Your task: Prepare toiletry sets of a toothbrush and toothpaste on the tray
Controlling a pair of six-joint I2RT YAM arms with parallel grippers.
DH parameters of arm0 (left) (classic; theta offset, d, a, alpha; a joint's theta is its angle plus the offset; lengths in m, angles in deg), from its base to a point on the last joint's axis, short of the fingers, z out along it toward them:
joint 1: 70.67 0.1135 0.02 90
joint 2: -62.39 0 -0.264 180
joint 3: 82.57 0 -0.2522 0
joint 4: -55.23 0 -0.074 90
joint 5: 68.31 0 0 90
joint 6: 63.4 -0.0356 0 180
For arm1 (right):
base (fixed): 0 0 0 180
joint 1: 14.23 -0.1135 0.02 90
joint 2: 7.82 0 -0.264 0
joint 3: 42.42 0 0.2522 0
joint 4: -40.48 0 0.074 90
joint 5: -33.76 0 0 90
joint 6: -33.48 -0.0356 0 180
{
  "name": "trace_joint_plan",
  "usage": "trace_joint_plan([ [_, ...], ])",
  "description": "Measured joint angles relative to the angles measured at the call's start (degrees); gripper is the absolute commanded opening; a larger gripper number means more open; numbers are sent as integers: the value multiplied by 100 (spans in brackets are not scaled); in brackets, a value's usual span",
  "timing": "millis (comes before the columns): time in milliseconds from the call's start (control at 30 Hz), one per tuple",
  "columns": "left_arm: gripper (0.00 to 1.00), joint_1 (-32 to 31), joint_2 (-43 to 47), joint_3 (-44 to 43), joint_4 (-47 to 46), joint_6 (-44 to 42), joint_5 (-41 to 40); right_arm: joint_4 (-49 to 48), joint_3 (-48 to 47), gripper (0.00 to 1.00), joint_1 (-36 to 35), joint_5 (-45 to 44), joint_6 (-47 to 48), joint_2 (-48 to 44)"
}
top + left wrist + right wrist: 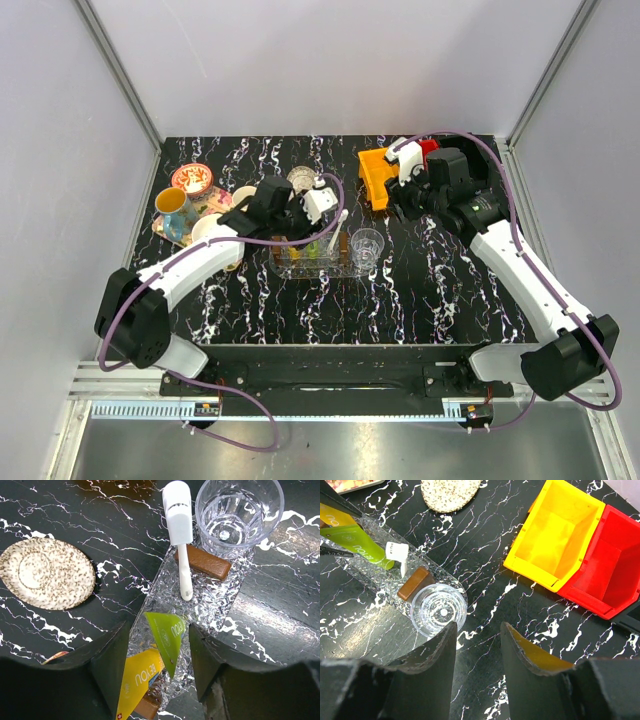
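The clear oval tray (210, 600) lies on the black marbled table, also in the top view (315, 268) and the right wrist view (370, 567). On it lie the white toothbrush (184, 572), the lime green toothpaste tube (170, 632), the orange-yellow tube (140, 677) and two brown bars (202, 562). The toothbrush head leans over the tray's far edge. My left gripper (159, 635) is open well above the tubes, touching neither. My right gripper (477, 630) is open and empty over bare table, beside the tray's glass end.
A clear glass (239, 512) stands on the tray's end. A round speckled dish (45, 572) lies behind the clear tray. A yellow bin (560, 535) and a red bin (610, 565) stand at the back right. A colourful tray with cups (190, 205) sits at the back left.
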Motion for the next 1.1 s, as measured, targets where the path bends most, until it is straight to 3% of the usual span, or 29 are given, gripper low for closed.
trace_joint_plan([
  [333,64,22,199,-107,7,201,116,4,0,46,0,0,31,4],
  [633,65,24,1128,-337,17,479,236,4,0,46,0,-11,24,4],
  [833,80,70,1823,-236,-59,776,-66,-15,-59,51,7,-365,-251,-61],
  [933,85,243,2124,-229,-72,920,-291,-42,-153,57,17,-713,-450,-199],
  [1067,93,651,2269,-229,-98,1172,-586,-192,-284,99,44,-1320,-649,-385],
  [1100,95,782,2275,-229,-98,1259,-667,-234,-299,100,48,-1475,-697,-417],
])
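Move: The green toothpaste tube stands in the clear rack between the open fingers of my left hand, its middle about 5 cm below them. The orange tube stands some 4 cm left of it. The toothbrush is about 5 cm to its right, 2 cm farther out, and the glass 11 cm right, 2 cm nearer. From my right hand the green tube is some 16 cm left, 4 cm back and 15 cm down; the yellow bin lies 9 cm ahead, 2 cm left, 19 cm below. I lift my left hand almost straight up off the green tube, then swing it left while still climbing, about 17 cm up and 8 cm left in all, fingers tipping up and out and spreading wider. Late on, my right hand leaves its waiting place too, rising and drifting right away from the rack, turning clockwise and opening wide, empty. ##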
